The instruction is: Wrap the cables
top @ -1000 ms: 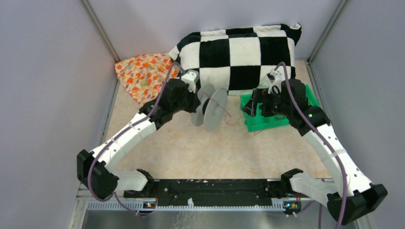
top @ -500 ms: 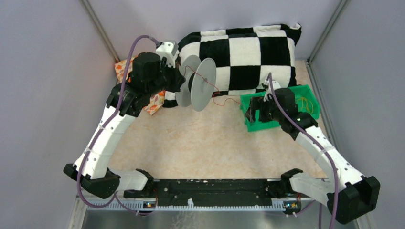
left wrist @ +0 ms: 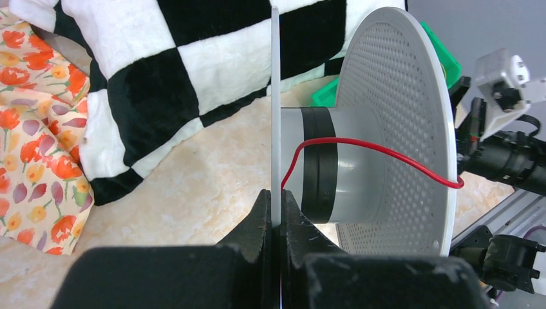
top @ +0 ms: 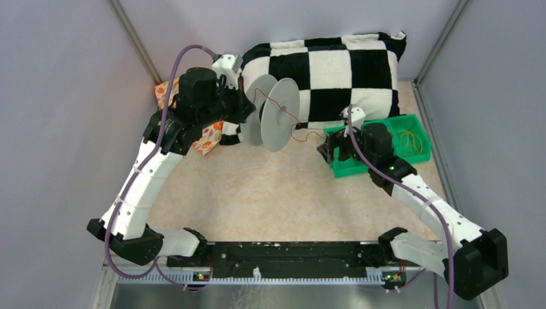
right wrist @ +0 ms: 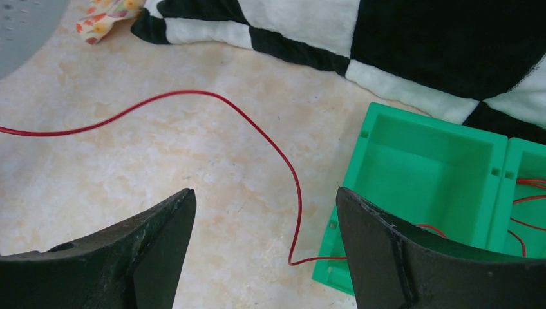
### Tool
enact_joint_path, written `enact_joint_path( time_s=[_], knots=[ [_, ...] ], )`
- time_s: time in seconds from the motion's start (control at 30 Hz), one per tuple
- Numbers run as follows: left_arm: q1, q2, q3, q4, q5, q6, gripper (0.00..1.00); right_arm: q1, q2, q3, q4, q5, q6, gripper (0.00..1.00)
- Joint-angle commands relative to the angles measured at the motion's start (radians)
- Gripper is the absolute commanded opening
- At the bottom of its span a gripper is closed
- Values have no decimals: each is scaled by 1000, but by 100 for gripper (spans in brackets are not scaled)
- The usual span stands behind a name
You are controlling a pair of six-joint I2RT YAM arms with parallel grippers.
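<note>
My left gripper [top: 243, 106] is shut on the near flange of the grey spool [top: 272, 116] and holds it up in front of the pillow; the wrist view shows the jaws [left wrist: 278, 206] pinching the thin flange edge. A thin red cable [left wrist: 380, 151] runs over the spool's hub and far flange, then sags down to the floor [top: 301, 134] towards the green bin [top: 344, 168]. My right gripper [top: 327, 152] is open and empty just left of the bin, with the red cable [right wrist: 257, 129] lying between and beyond its fingers. More red cables [right wrist: 528, 193] and yellow cables [top: 412, 138] lie in the bin.
A black and white checkered pillow [top: 328, 64] lies along the back. A floral cloth [top: 166, 89] sits at the back left behind my left arm. Grey walls close in both sides.
My left arm has lifted the spool up and to the back left, drawing the red cable out. My right gripper has sunk a little and turned at the bin's left end.
</note>
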Motion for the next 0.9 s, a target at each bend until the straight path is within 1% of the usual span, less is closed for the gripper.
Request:
enact_joint_path(
  time_s=[0.0,0.1,0.13,0.17,0.2,0.23,0.27,0.37,0.43,0.6,0.67,0.77,0.87],
  knots=[
    [4,-36,51,81,6,-24,0,11,73,27,84,38,-71,80],
    [5,-38,53,76,12,-27,0,12,110,25,95,25,-63,78],
    [7,-40,53,75,12,-28,0,12,119,24,100,20,-54,75],
    [8,-42,53,73,13,-28,0,12,122,24,106,31,-39,66],
    [8,-44,53,74,12,-27,0,12,126,27,106,50,-19,48],
    [11,-46,54,72,14,-24,0,11,129,34,102,78,3,21],
    [13,-47,58,66,18,-21,0,12,131,44,93,110,19,1],
    [22,-31,72,22,24,-1,0,12,130,101,53,145,20,0],
    [27,-24,53,-4,36,8,0,11,109,132,61,153,9,0],
    [38,-59,-61,-21,97,49,0,-3,28,132,204,280,-26,0],
    [39,-74,-115,-39,143,99,0,-54,48,175,193,273,-13,0],
    [41,-110,-241,-47,218,165,0,-150,122,246,170,206,42,0],
    [41,-141,-331,-51,298,197,0,-185,186,302,155,193,52,0]
  ],
)
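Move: The red cable crosses between the right hand's open fingers and a little under them, its grip spot some 4 cm below and 2 cm ahead, level left-right. The spool hangs about 15 cm to the left, 2 cm ahead and 15 cm above; the green bin's middle lies about 15 cm right, 5 cm ahead and 19 cm below. From the left hand, which holds the spool's rim, the cable spot is about 22 cm right, 2 cm ahead and 22 cm below. The red cable is taken by the right hand, which sinks about 4 cm while easing forward, pinches the strand, then lifts it some 13 cm, sweeping forward and right, away from the spool, as the wrist tips up and turns clockwise. The left hand keeps its hold on the spool's rim, waits nearly still, then lowers and draws back a little, nose tipping down. ##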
